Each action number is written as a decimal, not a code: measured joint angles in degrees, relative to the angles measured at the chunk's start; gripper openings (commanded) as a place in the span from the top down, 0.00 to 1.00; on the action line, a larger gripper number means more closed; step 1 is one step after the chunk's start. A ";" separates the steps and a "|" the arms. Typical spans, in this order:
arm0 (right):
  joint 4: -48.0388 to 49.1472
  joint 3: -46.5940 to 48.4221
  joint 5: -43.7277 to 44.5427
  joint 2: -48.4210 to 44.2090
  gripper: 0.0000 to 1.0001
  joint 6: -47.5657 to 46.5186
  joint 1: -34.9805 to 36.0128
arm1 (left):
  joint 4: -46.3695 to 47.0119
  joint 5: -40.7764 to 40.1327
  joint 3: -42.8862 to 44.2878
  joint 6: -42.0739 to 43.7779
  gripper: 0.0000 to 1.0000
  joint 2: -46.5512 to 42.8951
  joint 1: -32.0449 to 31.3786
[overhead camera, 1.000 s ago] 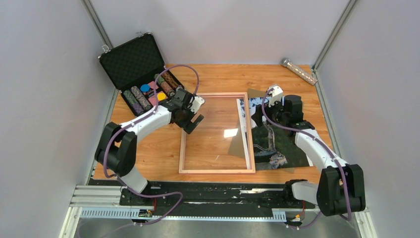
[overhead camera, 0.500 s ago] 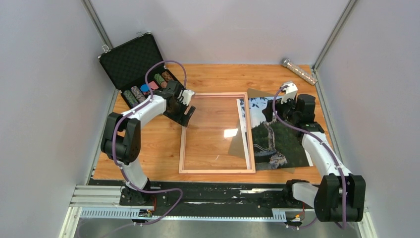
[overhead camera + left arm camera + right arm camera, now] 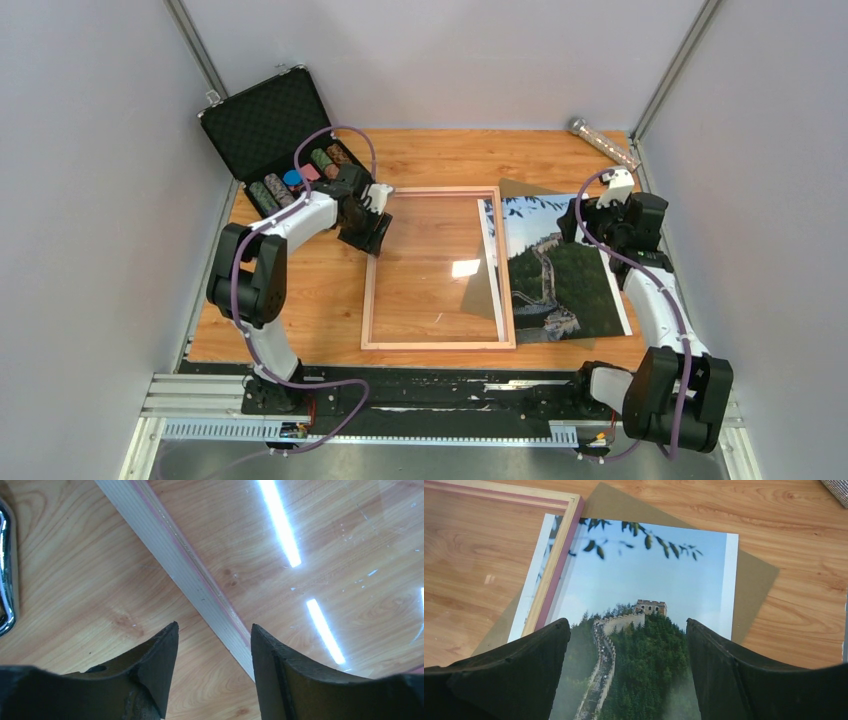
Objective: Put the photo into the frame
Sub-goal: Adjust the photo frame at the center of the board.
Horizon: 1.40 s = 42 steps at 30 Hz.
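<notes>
The frame lies flat mid-table, light wood side up, with a clear pane. Its right rail covers the left edge of the photo, a Great Wall print lying on a brown backing board. My left gripper is down at the frame's left rail near the far corner. In the left wrist view the gripper is open, its fingers astride the rail. My right gripper hovers over the photo's far right part, open and empty.
An open black foam-lined case with several coloured rolls stands at the far left; its chrome corner lies close to my left gripper. A glittery silver cylinder lies at the far right corner. Grey walls enclose the table.
My left gripper came down slightly at the frame's left rail and its jaws narrowed. My right arm drew back to the right, uncovering most of the photo.
</notes>
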 measured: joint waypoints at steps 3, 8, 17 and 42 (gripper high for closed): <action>-0.02 0.00 -0.31 0.00 0.16 -0.02 -0.74 | 0.13 0.52 0.00 -0.02 0.40 0.83 0.02; -0.02 0.00 -0.70 0.00 0.16 -0.04 -1.20 | 0.42 0.79 -0.02 -0.07 0.41 1.92 0.04; -0.09 0.00 -1.38 0.00 0.16 -0.66 -2.08 | 1.27 1.01 -0.31 -0.66 0.50 4.59 0.04; -11.61 0.39 6.10 7.06 0.16 -11.30 -9.92 | 2.97 3.50 -1.55 -3.50 0.83 4.57 2.69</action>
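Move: The frame's left side bar lies right under the left hand, its middle some 3 cm below and about 2 cm nearer the base. From this hand the chip case is roughly 14 cm farther out and 13 cm left, while the photo's middle lies about 37 cm right and 2 cm back. From the right hand that bar is some 41 cm left, 4 cm back and 14 cm below; the photo's middle is about 3 cm left, 4 cm back and 15 cm below. Down about 3 cm goes the left hand first, its part-closed fingers lowering astride the frame's left side bar; they narrow until they pinch it, then draw it roughly 1 cm to the left as the wrist turns slightly counter-clockwise. The empty, open right hand swings about 8 cm right, away from the frame, while sinking 7 cm, easing back 4 cm and tipping down. ##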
